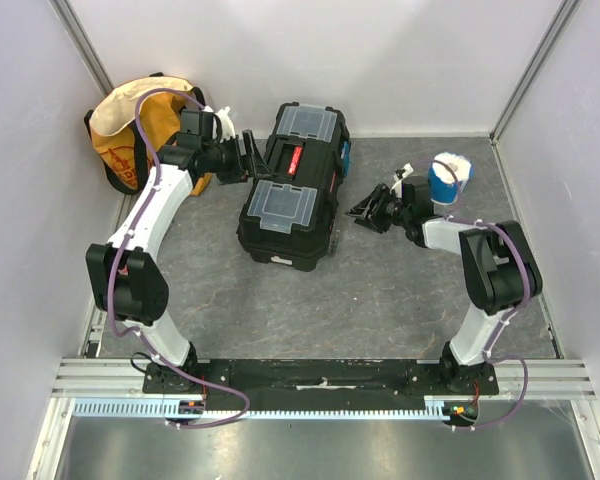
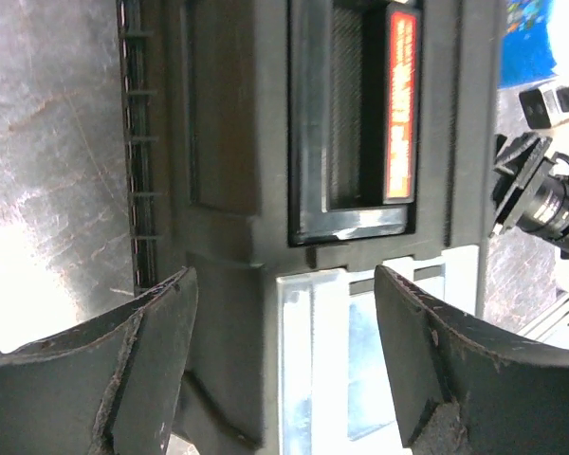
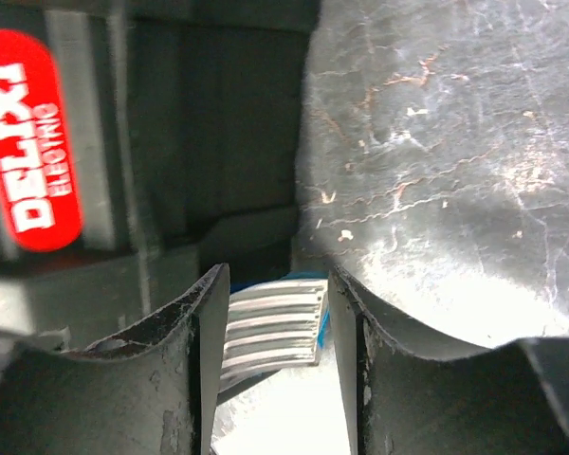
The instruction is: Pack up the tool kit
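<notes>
The tool kit (image 1: 290,185), a black toolbox with two clear-lidded compartments, lies shut on the grey table. In the left wrist view its red-marked handle (image 2: 401,104) sits in its recess above a clear lid (image 2: 360,360). My left gripper (image 1: 250,158) (image 2: 284,275) hovers at the box's left side, open, with nothing between its fingers. My right gripper (image 1: 363,214) (image 3: 275,275) is at the box's right face, beside the red label (image 3: 33,142). Its fingers stand close on either side of a ribbed blue latch (image 3: 275,327). Whether they press on the latch does not show.
A yellow-orange fabric bag (image 1: 130,130) stands in the back left corner, behind the left arm. A blue and white cup (image 1: 450,178) sits at the back right near the right arm's wrist. White walls enclose the table on three sides.
</notes>
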You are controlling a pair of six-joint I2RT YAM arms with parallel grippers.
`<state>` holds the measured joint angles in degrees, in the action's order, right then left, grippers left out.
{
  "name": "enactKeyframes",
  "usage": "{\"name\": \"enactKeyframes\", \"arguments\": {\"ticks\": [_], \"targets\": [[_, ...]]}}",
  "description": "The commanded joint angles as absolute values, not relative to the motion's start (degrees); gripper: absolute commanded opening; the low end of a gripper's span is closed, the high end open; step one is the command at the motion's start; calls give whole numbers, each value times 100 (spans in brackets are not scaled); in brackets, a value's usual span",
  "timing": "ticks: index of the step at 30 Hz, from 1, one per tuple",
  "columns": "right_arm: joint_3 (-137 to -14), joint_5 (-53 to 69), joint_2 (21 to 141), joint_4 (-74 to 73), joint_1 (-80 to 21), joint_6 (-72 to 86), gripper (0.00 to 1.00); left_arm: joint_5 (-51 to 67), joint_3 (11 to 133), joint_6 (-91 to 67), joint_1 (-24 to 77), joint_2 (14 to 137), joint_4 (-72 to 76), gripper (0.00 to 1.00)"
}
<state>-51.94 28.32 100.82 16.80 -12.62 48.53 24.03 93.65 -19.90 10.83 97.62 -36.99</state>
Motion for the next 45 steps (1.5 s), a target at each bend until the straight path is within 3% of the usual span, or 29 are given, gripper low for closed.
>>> {"name": "enactKeyframes", "arguments": {"ticks": [1, 10, 15, 26, 45], "targets": [[-5536, 3216, 10738, 2391, -1257, 4887, 50, 2487, 9176, -2066, 1072, 9765, -3630, 79], [-7047, 3937, 11987, 1408, -1353, 3694, 23, 2794, 9026, -1995, 1055, 9879, -3612, 79], [-7593, 4472, 12497, 958, -1424, 2981, 14, 2909, 9053, -1855, 1072, 9984, -3700, 81], [-8235, 5633, 13017, -464, -1722, 1531, 10, 2875, 9061, -1714, 1186, 10107, -3858, 84], [-7436, 7260, 11989, -1626, -1723, -220, 5, 2188, 9957, -2215, 1248, 10889, -4851, 78]]}}
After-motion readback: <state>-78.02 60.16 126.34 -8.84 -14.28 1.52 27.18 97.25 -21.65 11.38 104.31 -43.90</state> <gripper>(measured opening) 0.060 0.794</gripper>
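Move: The toolbox's near latch, flipped out on its right side, lies about 5 cm left of the right hand, 4 cm back and 4 cm below. The far latch is some 13 cm ahead and 2 cm left, about 1 cm lower; the paper roll is 8 cm ahead, 17 cm right, 3 cm lower. Under the left hand, the lid's left edge sits about 4 cm down and 2 cm right, straight level with it; the lid handle is 7 cm right, 1 cm ahead, equally low. The right hand shuts, drops 7 cm and swings counter-clockwise, leftward to the near latch; left lowers onto lid. ##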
